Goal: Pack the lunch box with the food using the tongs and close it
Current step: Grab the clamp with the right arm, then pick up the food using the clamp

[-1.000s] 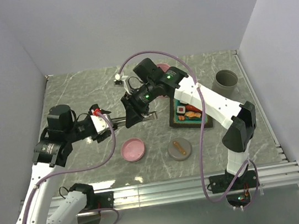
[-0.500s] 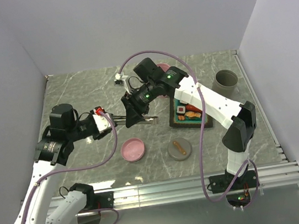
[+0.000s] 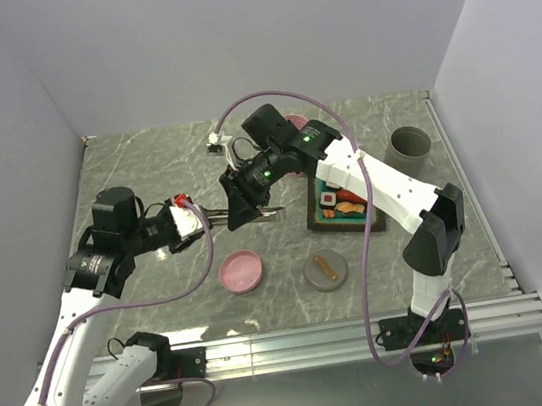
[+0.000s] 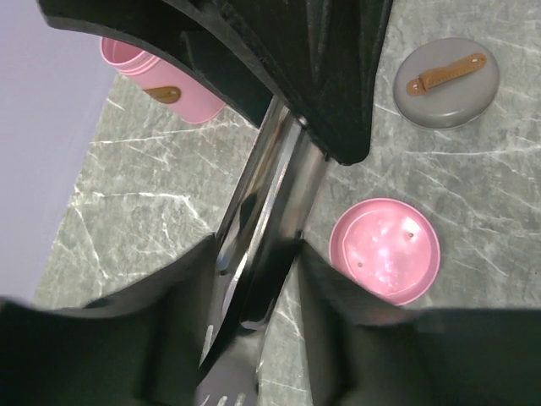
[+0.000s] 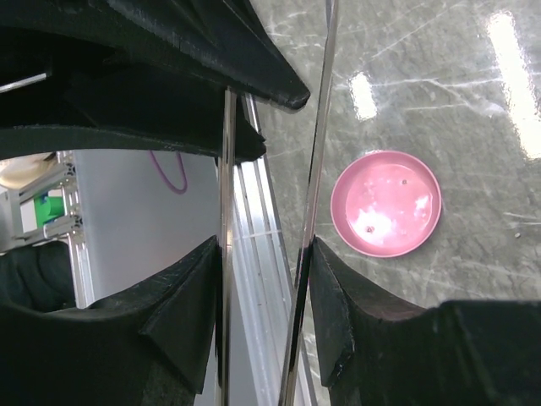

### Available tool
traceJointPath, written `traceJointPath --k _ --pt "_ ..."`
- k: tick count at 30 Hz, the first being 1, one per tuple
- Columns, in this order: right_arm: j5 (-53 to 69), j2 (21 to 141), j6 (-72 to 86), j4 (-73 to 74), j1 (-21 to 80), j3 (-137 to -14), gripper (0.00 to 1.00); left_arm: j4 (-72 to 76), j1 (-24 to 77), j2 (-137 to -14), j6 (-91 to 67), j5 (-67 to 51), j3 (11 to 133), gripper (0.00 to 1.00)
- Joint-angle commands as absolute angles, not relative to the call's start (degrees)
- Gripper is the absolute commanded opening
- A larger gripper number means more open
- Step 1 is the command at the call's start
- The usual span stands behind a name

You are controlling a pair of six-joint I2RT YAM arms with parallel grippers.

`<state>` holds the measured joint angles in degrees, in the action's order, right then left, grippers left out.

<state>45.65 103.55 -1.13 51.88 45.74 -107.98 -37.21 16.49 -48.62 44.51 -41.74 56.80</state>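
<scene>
The silver tongs [image 3: 217,214] hang above the table between both arms. My right gripper [image 3: 244,210] is shut on the tongs [image 5: 314,169], one finger pressing each slim arm from outside. My left gripper [image 3: 200,216] is shut on the tongs [image 4: 270,203] nearer one end, its fingers [image 4: 330,296] touching both sides. In the left wrist view the right gripper's black body [image 4: 296,59] covers the tongs' far part. The lunch box [image 3: 313,207], a black square tray, lies right of the grippers with sushi food [image 3: 337,202] inside it.
A pink round lid [image 3: 241,271] lies below the grippers, and a grey lid with a brown handle [image 3: 326,271] lies to its right. A grey cup [image 3: 411,148] stands at the right, and a pink cup [image 4: 152,72] at the back. A metal rail [image 3: 370,330] lines the near edge.
My left gripper has shifted slightly right toward the right gripper, and its jaws have narrowed onto the tongs. The right gripper has kept its hold and barely moved.
</scene>
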Motion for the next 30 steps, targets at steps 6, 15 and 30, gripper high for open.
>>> traceJointPath --k 6,15,30 --pt "44.7 102.6 -1.5 51.9 46.8 -110.3 0.47 -33.2 16.5 -48.1 41.1 -42.2 59.2 0.81" --pt "39.7 99.0 -3.3 52.4 41.9 -107.1 0.48 -25.1 16.4 -45.8 23.1 -44.8 63.2 0.95" --pt "32.8 77.7 -18.9 62.7 26.8 -91.6 0.55 -10.6 9.4 -46.7 -14.8 -48.6 65.6 0.99"
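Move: The clamp is already in both my hands, its middle about 4 cm right of my left hand at the same height, and the pink plate lies almost right under that hand. The lunch box is some 26 cm right of my right hand, 15 cm ahead and 25 cm below. From that hand, the pink cup stands about 26 cm ahead and 15 cm right, the grey lid 17 cm right and 4 cm back. I spread my left fingers wide and let go of the clamp's head end, then lift that hand about 13 cm, tipping its fingers up to near level. My right hand keeps its grip on the handles; once the left has opened, it swings forward a little and then sweeps some 15 cm right towards the lunch box, turning clockwise. ##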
